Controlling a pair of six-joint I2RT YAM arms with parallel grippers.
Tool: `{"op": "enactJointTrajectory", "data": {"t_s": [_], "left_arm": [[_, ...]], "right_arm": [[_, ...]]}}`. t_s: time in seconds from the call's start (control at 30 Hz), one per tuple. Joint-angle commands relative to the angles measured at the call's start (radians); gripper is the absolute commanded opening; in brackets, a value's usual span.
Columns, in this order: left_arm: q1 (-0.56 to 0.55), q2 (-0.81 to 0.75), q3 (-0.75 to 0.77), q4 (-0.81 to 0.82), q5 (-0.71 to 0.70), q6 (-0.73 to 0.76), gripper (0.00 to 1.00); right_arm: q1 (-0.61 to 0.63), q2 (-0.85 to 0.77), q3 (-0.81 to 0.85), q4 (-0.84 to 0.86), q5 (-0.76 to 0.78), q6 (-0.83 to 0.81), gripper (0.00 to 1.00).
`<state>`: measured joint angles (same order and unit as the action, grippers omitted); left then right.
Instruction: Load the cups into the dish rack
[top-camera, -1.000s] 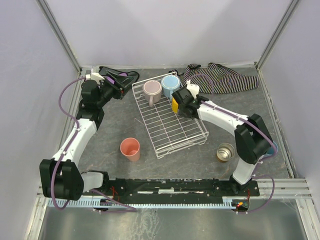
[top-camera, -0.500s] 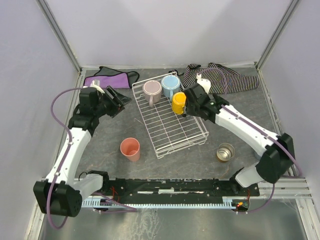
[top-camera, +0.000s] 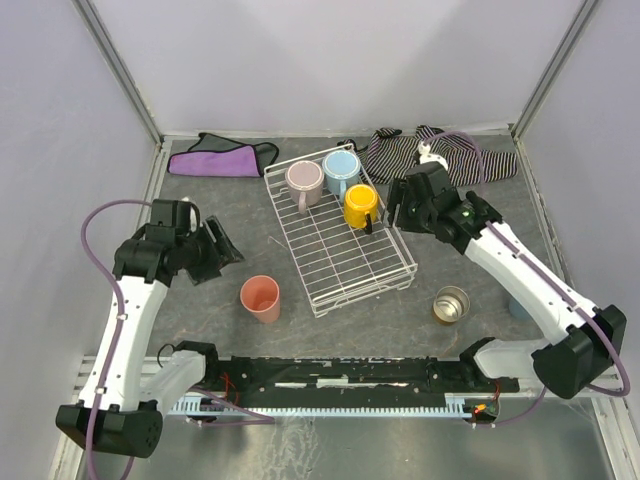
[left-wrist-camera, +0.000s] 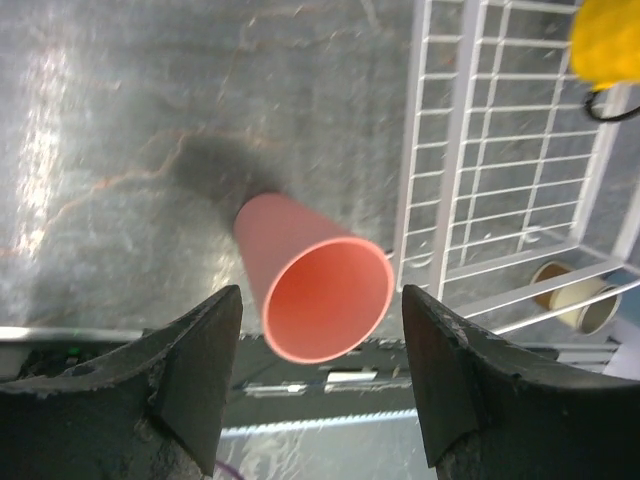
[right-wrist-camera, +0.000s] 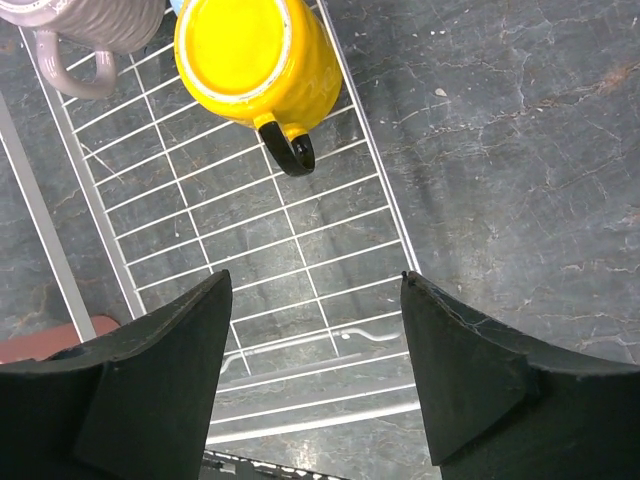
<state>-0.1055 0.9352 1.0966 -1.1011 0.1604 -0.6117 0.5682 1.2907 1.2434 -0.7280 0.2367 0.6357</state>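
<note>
The white wire dish rack (top-camera: 338, 258) lies mid-table and holds a pale pink mug (top-camera: 304, 181), a light blue mug (top-camera: 341, 168) and a yellow mug (top-camera: 359, 205). My right gripper (top-camera: 396, 212) hangs open just right of the yellow mug (right-wrist-camera: 255, 60), apart from it, over the rack's wires (right-wrist-camera: 300, 260). A salmon tumbler (top-camera: 261, 297) stands upright on the table left of the rack. My left gripper (top-camera: 222, 248) is open, up and to the left of it. In the left wrist view the tumbler (left-wrist-camera: 318, 290) shows between the spread fingers, untouched. A shiny metal cup (top-camera: 451, 303) stands right of the rack's near corner.
A purple cloth (top-camera: 220, 158) lies at the back left and a striped cloth (top-camera: 440, 155) at the back right. White walls close the table on three sides. The arms' base rail (top-camera: 340, 375) runs along the near edge.
My right gripper has opened, let go of the yellow mug in the rack and drawn back to the right. My left arm has swung from the purple cloth toward the salmon tumbler.
</note>
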Motion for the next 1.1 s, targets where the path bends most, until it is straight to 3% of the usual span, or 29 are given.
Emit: {"op": "enactJointTrajectory", "data": {"t_s": [0.0, 0.4, 0.53, 0.77, 0.9, 1.0, 1.07], "left_arm": [[-0.014, -0.017, -0.007, -0.162, -0.02, 0.072, 0.72], [-0.223, 0.013, -0.151, -0.074, -0.126, -0.032, 0.71], [-0.244, 0.03, -0.174, -0.029, -0.167, -0.046, 0.7], [-0.245, 0.066, -0.237, 0.07, -0.22, -0.056, 0.47], [-0.245, 0.087, -0.275, 0.136, -0.223, -0.064, 0.43], [-0.247, 0.094, -0.305, 0.172, -0.219, -0.065, 0.28], [-0.247, 0.092, -0.311, 0.193, -0.213, -0.064, 0.13]], "right_arm": [[-0.058, -0.051, -0.011, 0.033, -0.124, -0.022, 0.77], [-0.128, -0.094, -0.048, 0.085, -0.21, -0.015, 0.78], [-0.135, -0.098, -0.048, 0.091, -0.22, -0.011, 0.78], [-0.139, -0.106, -0.045, 0.092, -0.23, -0.011, 0.78], [-0.138, -0.104, -0.03, 0.089, -0.243, -0.02, 0.78], [-0.137, -0.1, -0.018, 0.09, -0.271, -0.032, 0.78], [-0.139, -0.095, -0.011, 0.106, -0.325, -0.04, 0.78]]}}
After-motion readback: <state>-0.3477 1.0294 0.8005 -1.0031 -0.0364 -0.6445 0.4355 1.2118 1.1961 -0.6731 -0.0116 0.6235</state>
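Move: The upright red cup is the left gripper's target: its middle lies about 4 cm back, 5 cm to the right and some 15 cm below. The dish rack's middle is roughly 12 cm ahead and 21 cm to the right of the same gripper, with the yellow cup in it about 17 cm ahead and 26 cm right. From the right gripper the red cup lies some 13 cm back and 27 cm to the left. Bring the left gripper down about 11 cm onto the near-vertical left wall of the red cup, drawing back some 6 cm on the way and then easing forward a little. Tip the fingers closer to straight down, and over the last part close them from wide to mostly shut with one finger inside the rim and the other outside. ##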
